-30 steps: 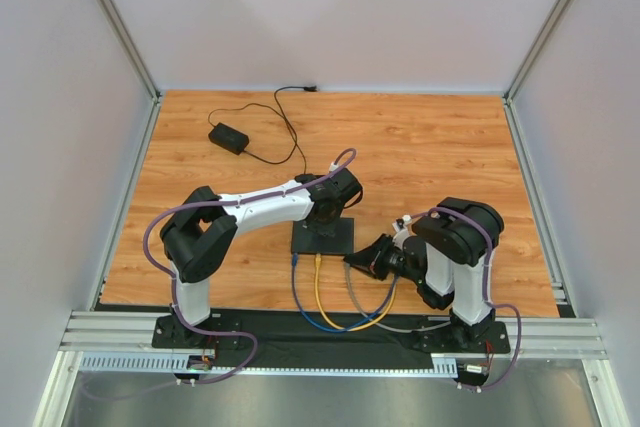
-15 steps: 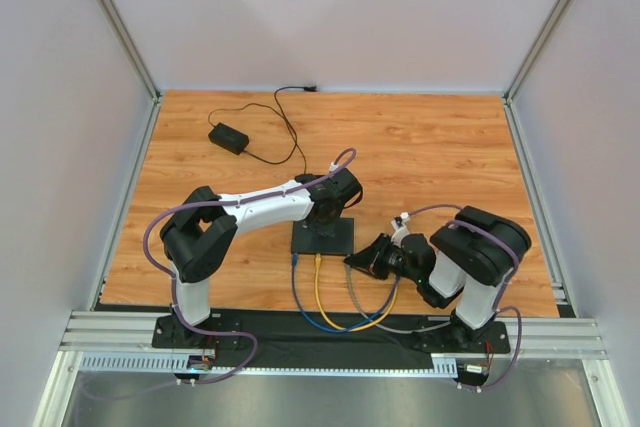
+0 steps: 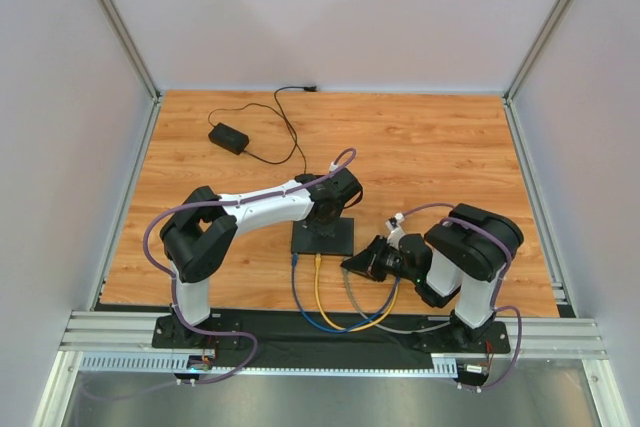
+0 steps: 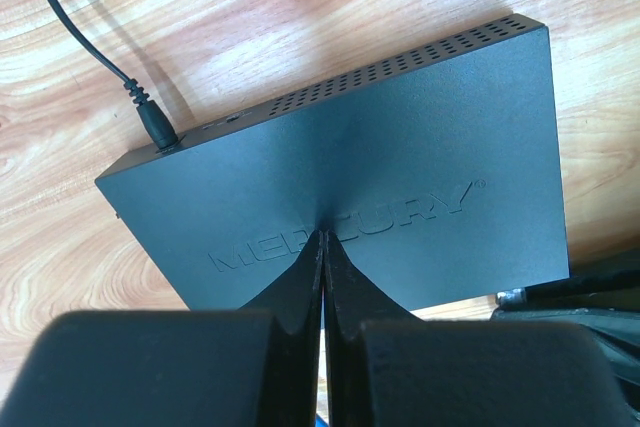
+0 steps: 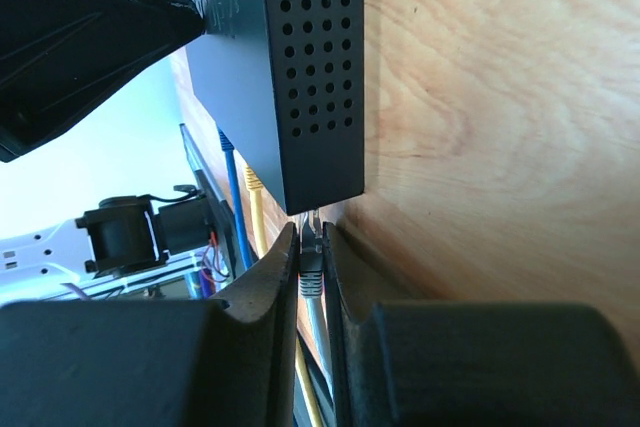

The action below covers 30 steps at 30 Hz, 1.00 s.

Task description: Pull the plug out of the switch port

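Note:
The switch [image 3: 322, 238], a flat matte-black box, lies at the table's middle; it also fills the left wrist view [image 4: 400, 137] and shows its vented side in the right wrist view [image 5: 300, 67]. My left gripper [image 4: 323, 234] is shut, its tips pressed down on the switch's lid [image 3: 324, 226]. At the switch's near right corner my right gripper [image 5: 311, 234] is shut on the grey cable's plug [image 5: 312, 265], also seen from above [image 3: 352, 263]. The plug's clear tip shows at the port's mouth; I cannot tell whether it still sits inside.
A blue cable [image 3: 300, 297] and a yellow cable [image 3: 323, 299] run from the switch's near edge toward the arm bases, beside the grey cable [image 3: 356, 304]. A black power brick [image 3: 228, 137] lies at the far left, its cord [image 4: 100, 52] plugged into the switch's back.
The right arm's elbow has swung right and lowered, and its gripper has edged slightly left and nearer with the plug. The left arm and switch have not moved.

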### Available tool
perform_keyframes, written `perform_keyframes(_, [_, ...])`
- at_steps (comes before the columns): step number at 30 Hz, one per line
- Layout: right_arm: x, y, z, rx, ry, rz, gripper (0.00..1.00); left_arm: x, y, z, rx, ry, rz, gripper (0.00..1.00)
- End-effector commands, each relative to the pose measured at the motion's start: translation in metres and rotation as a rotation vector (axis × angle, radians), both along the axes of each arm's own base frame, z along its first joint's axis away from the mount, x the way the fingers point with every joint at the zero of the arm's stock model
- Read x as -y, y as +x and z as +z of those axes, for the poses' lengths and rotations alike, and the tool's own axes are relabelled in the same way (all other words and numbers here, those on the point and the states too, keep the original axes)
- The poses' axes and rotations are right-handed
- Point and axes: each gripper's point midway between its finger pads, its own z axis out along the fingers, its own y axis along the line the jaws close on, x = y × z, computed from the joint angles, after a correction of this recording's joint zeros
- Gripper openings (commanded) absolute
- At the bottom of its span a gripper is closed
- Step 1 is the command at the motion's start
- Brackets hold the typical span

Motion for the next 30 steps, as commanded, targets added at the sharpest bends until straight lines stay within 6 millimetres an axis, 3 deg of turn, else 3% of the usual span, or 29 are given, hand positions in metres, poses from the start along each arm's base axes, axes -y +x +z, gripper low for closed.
perform_keyframes(1, [0.027, -0.035, -0.034, -0.101, -0.099, 0.009, 0.0, -0.018, -0.033, -0.047, -0.151, 0.09, 0.007, 0.0])
perform_keyframes(7, [0.025, -0.044, -0.01, -0.054, -0.011, 0.035, 0.0, -0.015, -0.032, -0.041, -0.143, 0.074, 0.007, 0.0])
perform_keyframes(15, [0.019, -0.04, 0.02, 0.02, 0.043, 0.056, 0.0, -0.017, -0.032, -0.037, -0.135, 0.072, 0.01, 0.0])
perform_keyframes(18, [0.016, -0.031, 0.03, 0.076, -0.034, 0.075, 0.0, -0.017, -0.032, -0.036, -0.134, 0.071, 0.008, 0.0])
perform_keyframes(19, [0.029, -0.028, 0.022, 0.104, -0.171, 0.062, 0.0, -0.016, -0.031, -0.035, -0.132, 0.069, 0.008, 0.0])
perform_keyframes(20, [0.025, -0.016, 0.045, 0.168, -0.198, 0.048, 0.0, -0.017, -0.032, -0.035, -0.133, 0.07, 0.008, 0.0])
perform_keyframes(22, [0.04, -0.013, 0.061, 0.234, -0.246, 0.021, 0.0, -0.016, -0.031, -0.035, -0.131, 0.067, 0.008, 0.0])
perform_keyframes(23, [0.042, -0.004, 0.082, 0.277, -0.234, -0.003, 0.0, -0.016, -0.031, -0.034, -0.129, 0.067, 0.009, 0.0])
perform_keyframes(26, [0.055, -0.006, 0.093, 0.288, -0.327, 0.014, 0.0, -0.015, -0.028, -0.031, -0.113, 0.065, 0.012, 0.0])
perform_keyframes(30, [0.05, 0.006, 0.156, 0.42, -0.271, -0.014, 0.0, -0.014, -0.024, -0.024, -0.093, 0.053, 0.013, 0.0])
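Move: The grey cable's plug is already in the right fingers, its clear head mostly out; its port in the switch's near edge lies about 2 cm ahead and 1 cm to the right. The switch's middle is some 7 cm ahead and 5 cm left of that hand, the yellow plug about 2 cm ahead and 6 cm left, the blue one 1 cm ahead and 11 cm left. The left fingertips rest on the switch's middle, and the grey plug lies about 7 cm back and 5 cm right of them. The grey plug, still pinched in the right fingers, is first eased about 1 cm back from its port, then lifted quickly some 15 cm, drifting a few centimetres right, away from the switch, as the right wrist tips up about 25 degrees. The left hand stays put, its closed fingertips still on top of the switch. ##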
